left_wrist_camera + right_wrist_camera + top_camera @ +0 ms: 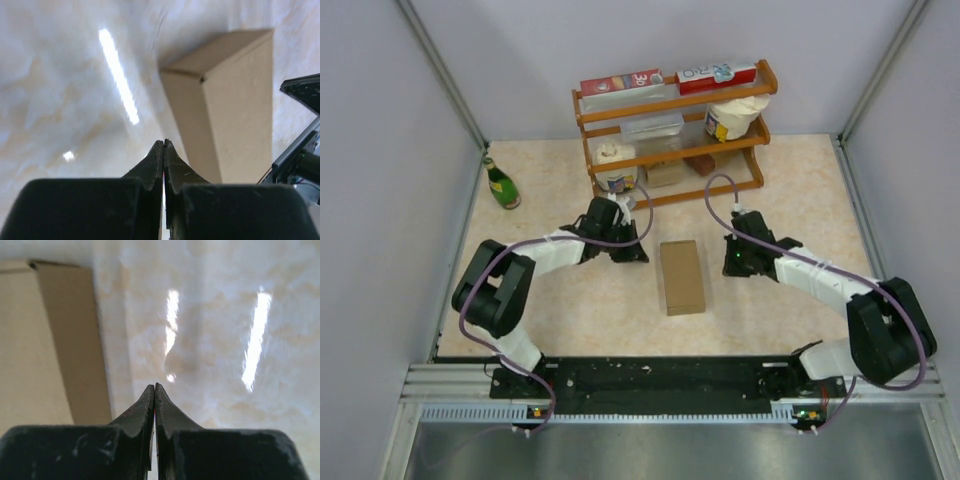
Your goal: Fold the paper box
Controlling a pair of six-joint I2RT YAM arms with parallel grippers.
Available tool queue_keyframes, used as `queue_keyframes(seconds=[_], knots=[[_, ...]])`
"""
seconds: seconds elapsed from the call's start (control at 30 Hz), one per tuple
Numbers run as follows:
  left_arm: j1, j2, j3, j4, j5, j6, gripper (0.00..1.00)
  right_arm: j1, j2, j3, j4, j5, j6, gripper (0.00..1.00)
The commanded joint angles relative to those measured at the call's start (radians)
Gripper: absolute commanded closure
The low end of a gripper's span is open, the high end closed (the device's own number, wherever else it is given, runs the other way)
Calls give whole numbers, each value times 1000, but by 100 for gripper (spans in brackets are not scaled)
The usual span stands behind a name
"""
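The paper box [681, 277] is a small closed carton of plain brown cardboard, lying flat in the middle of the table with its long side running front to back. My left gripper [638, 254] sits just left of the box's far end, shut with nothing in it; its wrist view has the box [235, 115] ahead on the right of the tips [164, 142]. My right gripper [732, 262] sits just right of the box, also shut and empty, and there the box [45, 340] lies to the left of the tips [154, 386].
A wooden three-tier rack [672, 140] stands at the back, with red printed cartons [620, 84] on top and tubs and jars on its shelves. A green bottle [501, 184] stands at the back left. Grey walls enclose the table on three sides.
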Motion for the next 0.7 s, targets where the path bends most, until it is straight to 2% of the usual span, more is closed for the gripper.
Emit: queue_keyframes(seconds=[0.0, 0.33, 0.67], knots=[[0, 55, 117, 0, -27, 35, 100, -28, 117, 148, 56, -70, -141, 100], [-2, 185, 237, -47, -53, 33, 100, -115, 369, 278, 139, -240, -195, 100], [-10, 242, 242, -20, -28, 13, 100, -115, 432, 297, 183, -354, -167, 100]])
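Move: The folded paper box lies between the two closed grippers. Its middle is about 9 cm to the left hand's right, 4 cm back and 3 cm lower; its far end is the same distance right but about 5 cm ahead. From the right hand, the box's middle is about 10 cm left, 1 cm back and 2 cm lower, and the far end 10 cm left and 8 cm ahead. The rack's near rail stands some 17 cm ahead of the left hand and 8 cm to its right. Towards the far end of the paper box, both shut grippers run forward along its two sides, the right about 8 cm while closing in 4 cm leftward, the left some 5 cm with a slight drift right. Each rises a centimetre, then sinks about 3 cm beside the box, easing to a stop; the right wrist turns about 10 degrees counter-clockwise. No contact can be seen. ##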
